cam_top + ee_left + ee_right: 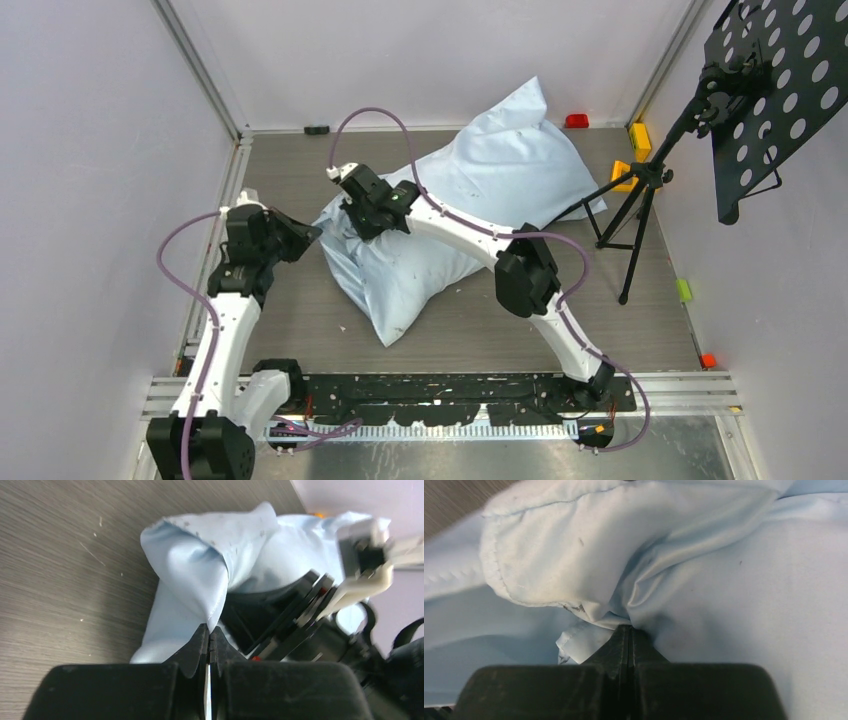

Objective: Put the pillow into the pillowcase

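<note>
The light blue pillowcase (490, 190) lies plump and wrinkled across the middle of the table, its near-left end bunched up. The pillow itself is hidden inside it. In the right wrist view a paler stitched corner (539, 550) bulges above the jaws; I cannot tell whether it is pillow or case hem. My left gripper (318, 232) is shut on a thin fold of the pillowcase edge (200, 570), pinched at the fingertips (210, 630). My right gripper (352, 218) sits close beside it, shut on gathered pillowcase fabric (629, 628).
A black tripod stand (640, 200) with a perforated black panel (780, 90) stands at the right, one leg touching the pillowcase's far end. Small red (577, 121), yellow (640, 135), green (684, 290) and orange (708, 360) pieces line the table edges. Walls enclose three sides.
</note>
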Controlling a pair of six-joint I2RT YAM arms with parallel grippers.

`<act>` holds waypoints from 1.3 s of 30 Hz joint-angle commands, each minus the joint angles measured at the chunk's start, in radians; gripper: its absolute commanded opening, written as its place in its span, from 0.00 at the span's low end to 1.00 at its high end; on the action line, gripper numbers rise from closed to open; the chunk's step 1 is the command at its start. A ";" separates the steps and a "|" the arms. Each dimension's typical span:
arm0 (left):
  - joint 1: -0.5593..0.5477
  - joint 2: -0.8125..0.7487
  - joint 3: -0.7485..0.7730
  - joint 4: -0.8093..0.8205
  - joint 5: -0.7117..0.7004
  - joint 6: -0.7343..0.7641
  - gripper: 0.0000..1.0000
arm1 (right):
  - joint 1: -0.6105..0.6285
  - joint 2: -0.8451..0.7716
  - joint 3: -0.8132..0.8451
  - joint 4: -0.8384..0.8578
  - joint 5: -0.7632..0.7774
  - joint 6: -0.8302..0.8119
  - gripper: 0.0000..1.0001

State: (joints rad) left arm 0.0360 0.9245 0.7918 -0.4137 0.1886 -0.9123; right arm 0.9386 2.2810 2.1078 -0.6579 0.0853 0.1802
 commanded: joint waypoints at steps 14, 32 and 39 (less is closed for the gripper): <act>-0.017 0.285 -0.150 0.284 0.174 -0.036 0.00 | -0.056 -0.092 0.183 -0.096 -0.048 0.252 0.32; -0.015 0.352 -0.114 0.314 0.192 -0.085 0.00 | 0.252 -0.244 -0.181 0.028 0.571 -0.038 0.54; -0.015 0.331 -0.099 0.298 0.194 -0.084 0.00 | 0.250 -0.150 -0.105 0.050 0.652 -0.135 0.56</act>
State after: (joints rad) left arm 0.0216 1.2812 0.6441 -0.1463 0.3603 -0.9916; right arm 1.1942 2.1056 1.9301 -0.6613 0.6502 0.1211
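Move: Both hands already pinch the pillowcase at its open end: the hem in the left fingers lies about 8 cm to the right hand's left, 4 cm back and perhaps 8 cm higher. From the left hand, the bunched hem in the right fingers is some 4 cm ahead, 9 cm right and 8 cm below. The pillowcase corner on the table lies roughly 25 cm back, 6 cm right and 10 cm below the right hand; the covered pillow's middle is about 27 cm right, 5 cm ahead and 4 cm lower. The left hand keeps its pinch on the hem and lowers it about 12 cm, drifting some 3 cm right and tipping its fingers down by about 15 degrees, then holds it low. The right hand opens and lets go of the bunched hem, rises as it draws back towards its base, then sinks and comes slightly forward again, its fingers tilting to point more forward and staying open above the pillowcase edge beside the left gripper. ##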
